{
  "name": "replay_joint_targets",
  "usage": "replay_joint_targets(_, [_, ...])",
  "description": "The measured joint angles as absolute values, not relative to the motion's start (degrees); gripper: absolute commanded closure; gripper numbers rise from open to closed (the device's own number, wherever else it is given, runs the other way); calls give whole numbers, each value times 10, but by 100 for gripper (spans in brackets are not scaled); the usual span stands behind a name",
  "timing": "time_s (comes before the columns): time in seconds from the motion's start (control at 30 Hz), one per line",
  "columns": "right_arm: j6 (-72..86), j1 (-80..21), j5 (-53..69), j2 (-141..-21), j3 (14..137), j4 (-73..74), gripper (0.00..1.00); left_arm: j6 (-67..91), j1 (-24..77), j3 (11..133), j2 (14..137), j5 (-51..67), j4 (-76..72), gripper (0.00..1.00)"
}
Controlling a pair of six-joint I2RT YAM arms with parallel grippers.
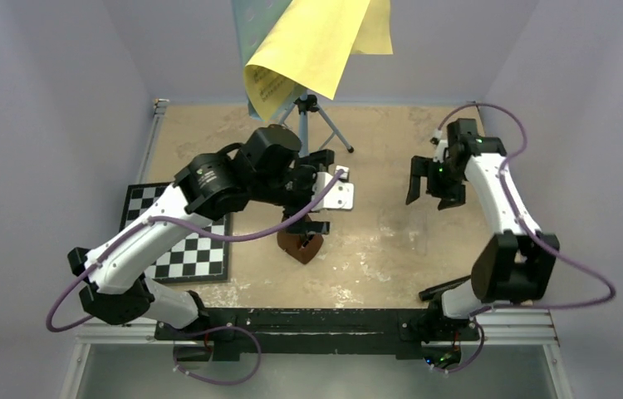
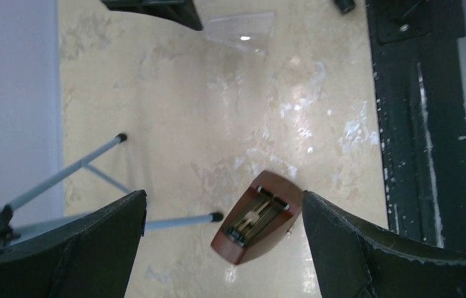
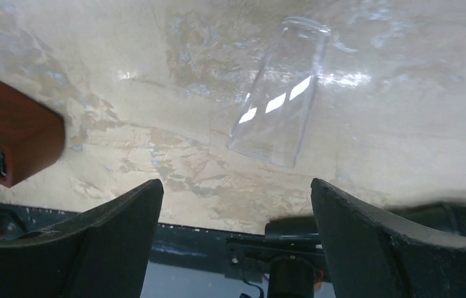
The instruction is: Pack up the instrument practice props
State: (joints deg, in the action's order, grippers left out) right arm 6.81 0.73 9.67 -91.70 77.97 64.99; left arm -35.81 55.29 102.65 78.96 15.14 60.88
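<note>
The small brown metronome (image 1: 301, 246) sits mid-table. My left gripper (image 1: 308, 223) hovers over it, open. In the left wrist view the metronome (image 2: 258, 217) lies between the wide-apart fingers (image 2: 63, 248), nearer the right one, and neither touches it. The light-blue music stand (image 1: 252, 21) rises at the back on thin tripod legs (image 1: 322, 125), with yellow sheets (image 1: 316, 41) draped over it. My right gripper (image 1: 435, 187) hangs open and empty to the right. The right wrist view catches the metronome (image 3: 7, 133) at its left edge.
A black-and-white chessboard (image 1: 179, 245) lies under the left arm at the table's left. A clear plastic cover (image 3: 277, 93) lies flat on the table in front of the right gripper. Tripod legs (image 2: 69, 171) stretch behind the left gripper. The black base rail (image 1: 316, 320) runs along the near edge.
</note>
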Motion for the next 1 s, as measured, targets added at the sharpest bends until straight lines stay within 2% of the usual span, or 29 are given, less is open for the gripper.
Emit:
replay_joint_targets(0.1, [69, 35, 79, -807, 755, 638, 7, -334, 600, 1048, 823, 163, 604, 0])
replay_joint_targets(0.27, [47, 77, -2, -689, 670, 570, 7, -289, 645, 1047, 865, 197, 587, 1])
replay_joint_targets(0.37, [-65, 79, -6, -612, 554, 439, 6, -239, 647, 1042, 903, 203, 540, 2])
replay_joint_targets(0.47, [-183, 79, -3, -568, 463, 376, 6, -185, 647, 1059, 960, 196, 500, 2])
replay_joint_targets(0.73, [-341, 154, 15, -557, 334, 333, 5, -14, 646, 1122, 1134, 151, 434, 3])
replay_joint_targets(0.87, [-384, 171, 65, -600, 300, 302, 3, 44, 645, 1122, 1169, 144, 421, 2])
replay_joint_targets(1.0, [-408, 195, 123, -642, 306, 269, 8, 81, 645, 1098, 1175, 132, 381, 2])
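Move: From my right hand, the clear cover lying on the table is about 12 cm down, some 4 cm back and nearly in line sideways, perhaps 1 cm left. The black tube lies roughly 19 cm back, 8 cm right and 12 cm down. From my high left hand, the cover is about 27 cm right, 6 cm ahead and 33 cm down. The metronome stands almost beneath that hand, some 4 cm left, 1 cm ahead and 28 cm down. I swing my open left hand from above the metronome towards the clear cover, some 20 cm right and 18 cm down, dipping back 5 cm early and rolling about 40 degrees around its still right-and-down-pointing fingers. My right hand hops up 5 cm while going right, then drops and draws back to end low on the cover's right side, 10 cm right and 10 cm lower, its fingers tipped forward and still open. ##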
